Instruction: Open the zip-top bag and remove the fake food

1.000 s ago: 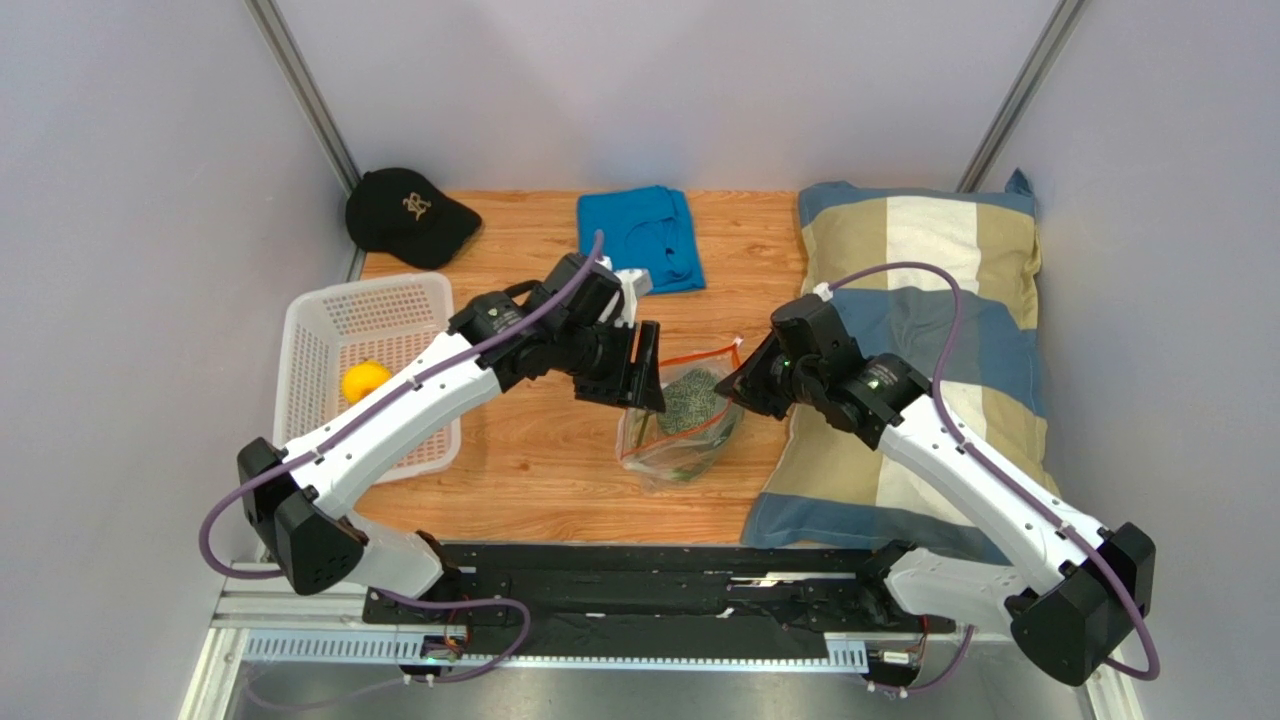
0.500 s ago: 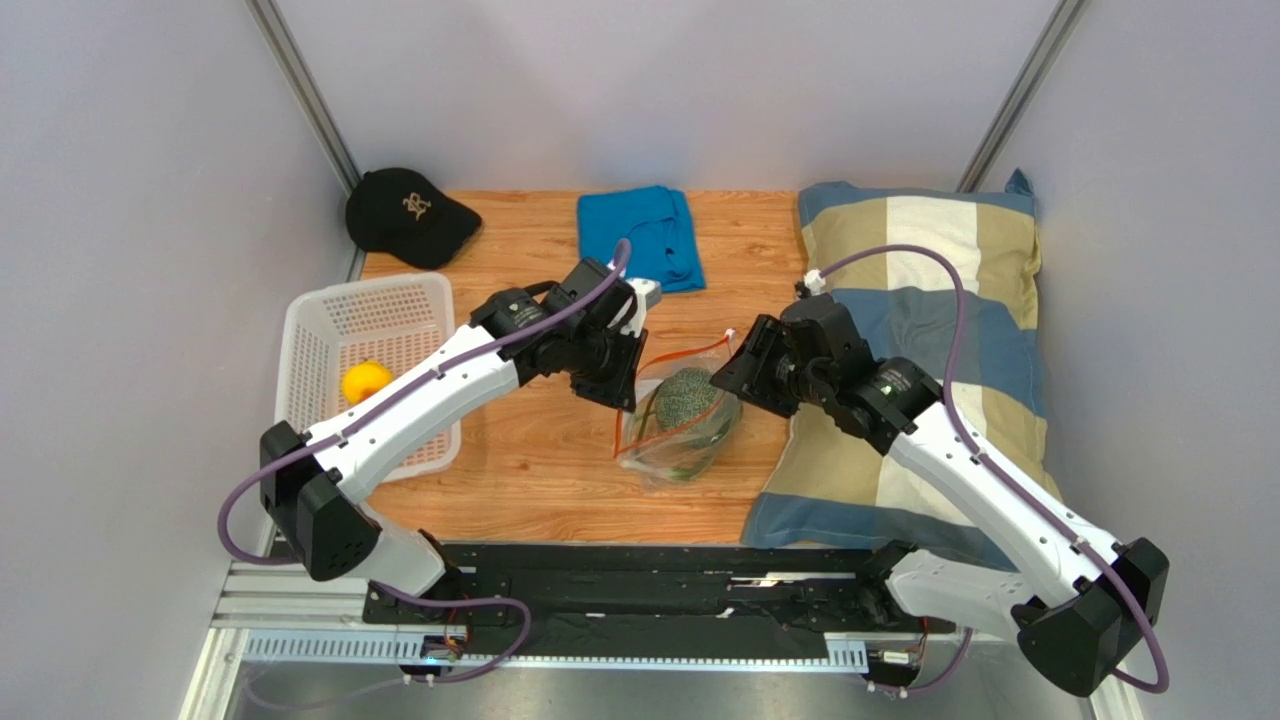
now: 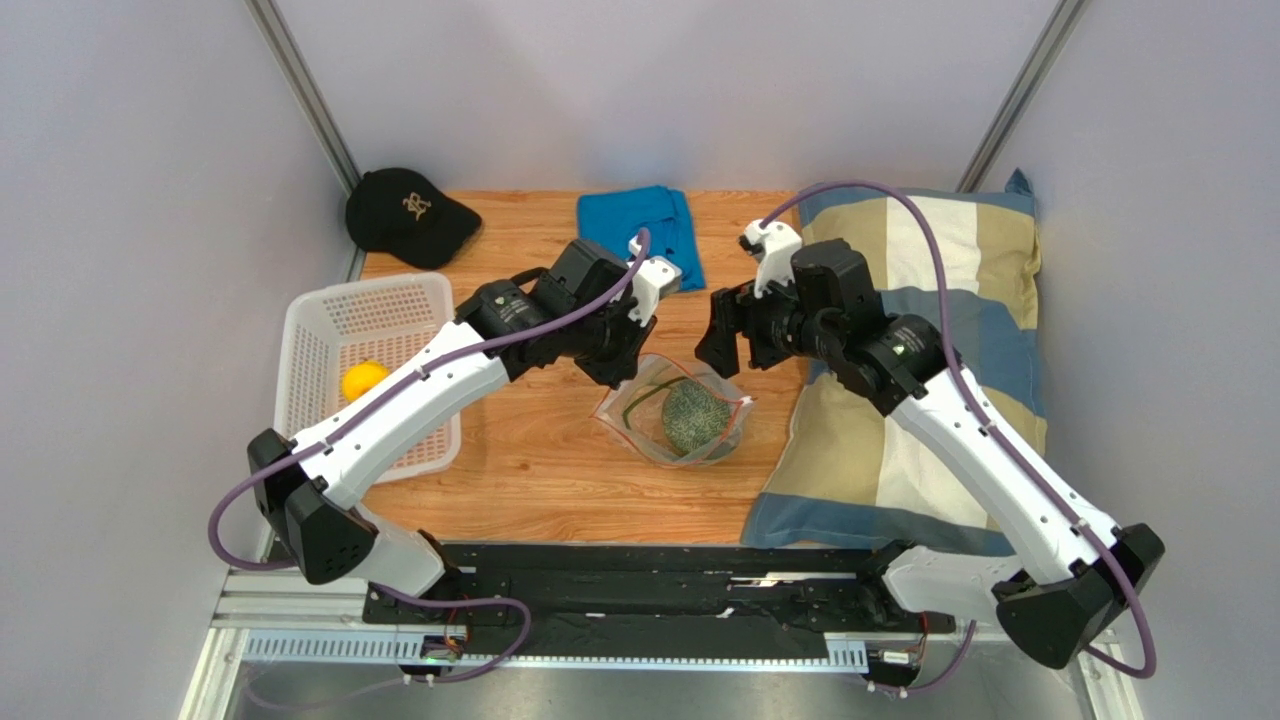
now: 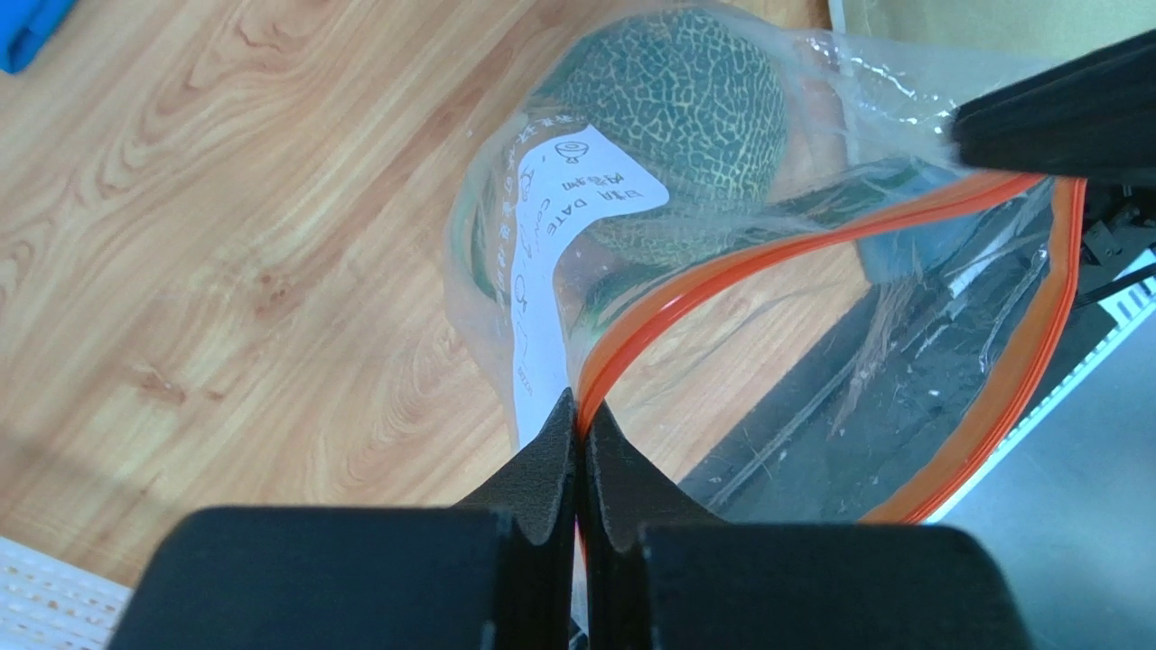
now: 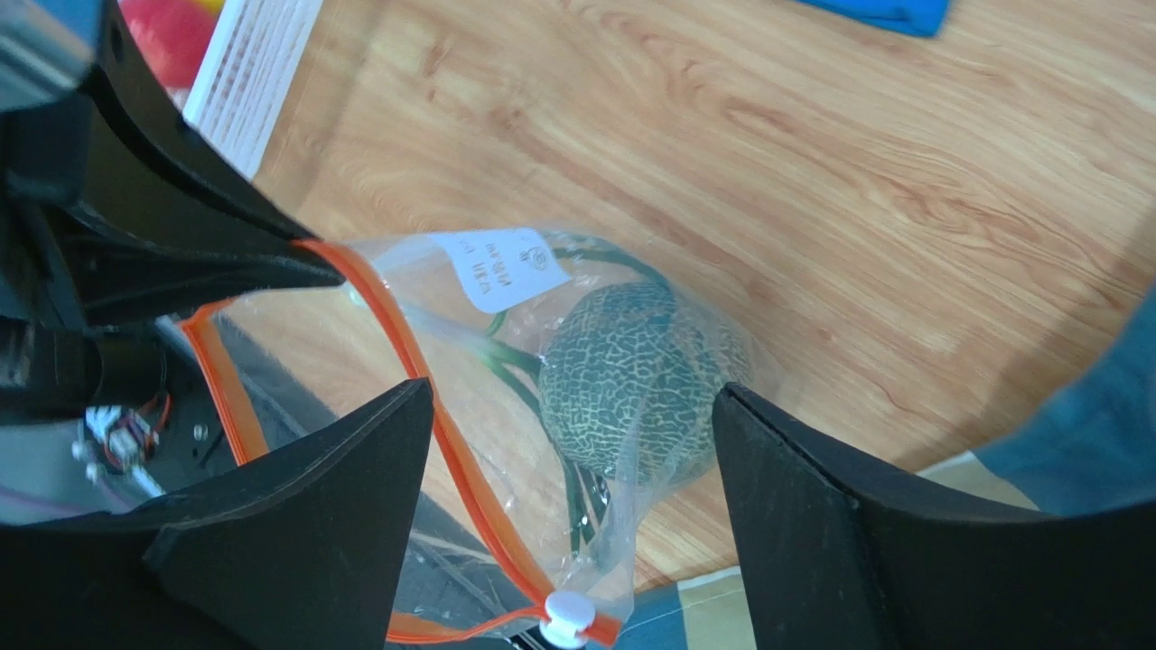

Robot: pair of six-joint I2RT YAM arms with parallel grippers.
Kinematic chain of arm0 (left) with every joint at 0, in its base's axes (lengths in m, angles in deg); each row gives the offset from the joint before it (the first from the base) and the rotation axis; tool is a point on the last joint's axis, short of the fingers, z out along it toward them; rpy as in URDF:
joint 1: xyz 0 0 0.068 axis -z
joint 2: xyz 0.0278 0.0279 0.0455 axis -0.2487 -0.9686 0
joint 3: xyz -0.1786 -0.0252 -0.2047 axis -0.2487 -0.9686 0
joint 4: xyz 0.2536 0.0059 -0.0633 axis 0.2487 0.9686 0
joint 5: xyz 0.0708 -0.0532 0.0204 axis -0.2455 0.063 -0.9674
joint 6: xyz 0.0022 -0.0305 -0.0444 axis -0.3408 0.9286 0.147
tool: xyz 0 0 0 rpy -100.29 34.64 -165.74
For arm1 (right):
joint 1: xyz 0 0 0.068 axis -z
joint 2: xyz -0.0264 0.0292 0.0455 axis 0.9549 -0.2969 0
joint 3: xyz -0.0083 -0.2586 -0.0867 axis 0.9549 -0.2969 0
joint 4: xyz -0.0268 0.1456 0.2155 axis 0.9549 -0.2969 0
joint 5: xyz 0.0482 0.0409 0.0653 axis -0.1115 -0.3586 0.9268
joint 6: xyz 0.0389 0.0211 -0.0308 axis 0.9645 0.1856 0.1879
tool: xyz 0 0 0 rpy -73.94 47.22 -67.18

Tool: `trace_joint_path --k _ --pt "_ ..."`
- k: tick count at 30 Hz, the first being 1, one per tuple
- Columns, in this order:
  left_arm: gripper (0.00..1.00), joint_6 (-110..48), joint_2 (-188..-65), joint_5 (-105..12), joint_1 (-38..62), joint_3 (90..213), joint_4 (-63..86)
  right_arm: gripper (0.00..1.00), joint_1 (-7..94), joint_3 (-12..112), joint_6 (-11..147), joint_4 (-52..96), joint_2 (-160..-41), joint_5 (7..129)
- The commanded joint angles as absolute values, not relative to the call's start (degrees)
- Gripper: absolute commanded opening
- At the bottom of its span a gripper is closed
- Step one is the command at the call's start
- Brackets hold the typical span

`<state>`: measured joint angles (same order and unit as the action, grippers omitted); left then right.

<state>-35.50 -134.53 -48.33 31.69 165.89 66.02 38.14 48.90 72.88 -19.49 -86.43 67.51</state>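
Observation:
The zip-top bag (image 3: 631, 414) hangs over the wooden table with its mouth open, the orange-red strip (image 4: 814, 237) spread in a loop. My left gripper (image 3: 631, 366) (image 4: 581, 406) is shut on that strip at the bag's left corner. Inside the bag (image 5: 475, 271) lies the grey-green netted ball of fake food (image 3: 690, 416) (image 4: 679, 115) (image 5: 638, 379) with green stems. My right gripper (image 3: 721, 342) (image 5: 573, 393) stands open over the bag's right side, touching nothing, near the white slider (image 5: 570, 616). A yellow fruit (image 3: 361, 380) lies in the basket.
A white basket (image 3: 323, 323) sits at the left. A black cap (image 3: 409, 215) and a folded blue cloth (image 3: 643, 237) lie at the back. A striped pillow (image 3: 962, 255) fills the right side. A black rail (image 3: 646, 578) runs along the near edge.
My left gripper has shut on the bag's zip strip. My right gripper has let go of the bag, opened wide and drawn back. The bag's mouth has spread open.

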Motion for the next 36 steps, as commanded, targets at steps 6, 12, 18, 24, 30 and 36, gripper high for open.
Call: trace_joint_path --k 6,12,18,24,30,36 --pt "0.0 -41.64 -132.3 -47.78 31.74 168.42 63.63 0.79 38.19 45.8 65.63 -10.65 -87.64 89.41" --pt "0.0 -42.08 -131.16 -47.7 31.83 168.07 62.66 0.81 38.01 43.85 68.37 -6.15 -89.29 90.75" --pt "0.0 -42.35 -130.19 -45.94 31.74 168.42 60.73 0.78 38.01 43.86 69.59 -4.05 -93.52 88.11" --pt "0.0 -42.17 -132.3 -44.36 31.74 171.14 59.85 0.53 37.92 45.44 71.61 -4.91 -96.59 85.48" --pt "0.09 -36.38 -135.64 -49.89 31.74 176.67 61.51 0.0 37.83 48.08 80.29 -10.36 -95.9 74.95" --pt "0.41 -25.92 -134.77 -46.67 31.66 181.96 63.28 0.0 37.83 48.95 97.35 -18.08 -92.65 60.71"
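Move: The right gripper, empty and open, has the free far stretch of the bag's orange rim about 6 cm to its left, 1 cm ahead and 5 cm below. From it, the white slider sits roughly 3 cm back, 2 cm right and 6 cm lower, and the melon in the bag some 3 cm ahead, 4 cm left and 17 cm down. The left gripper already pinches the rim; that free stretch lies about 9 cm to its right, 2 cm ahead and 1 cm lower. Bring the right gripper left about 6 cm and down 5 over the bag's mouth, its open fingers swinging some 20 degrees counter-clockwise, then shut them on the orange rim and ease back right about 2 cm, turning clockwise again. Keep the left pinch until the right has closed; then open the left fingers to let go of the rim and continue rising, about 7 cm in all, drifting forward and right. ##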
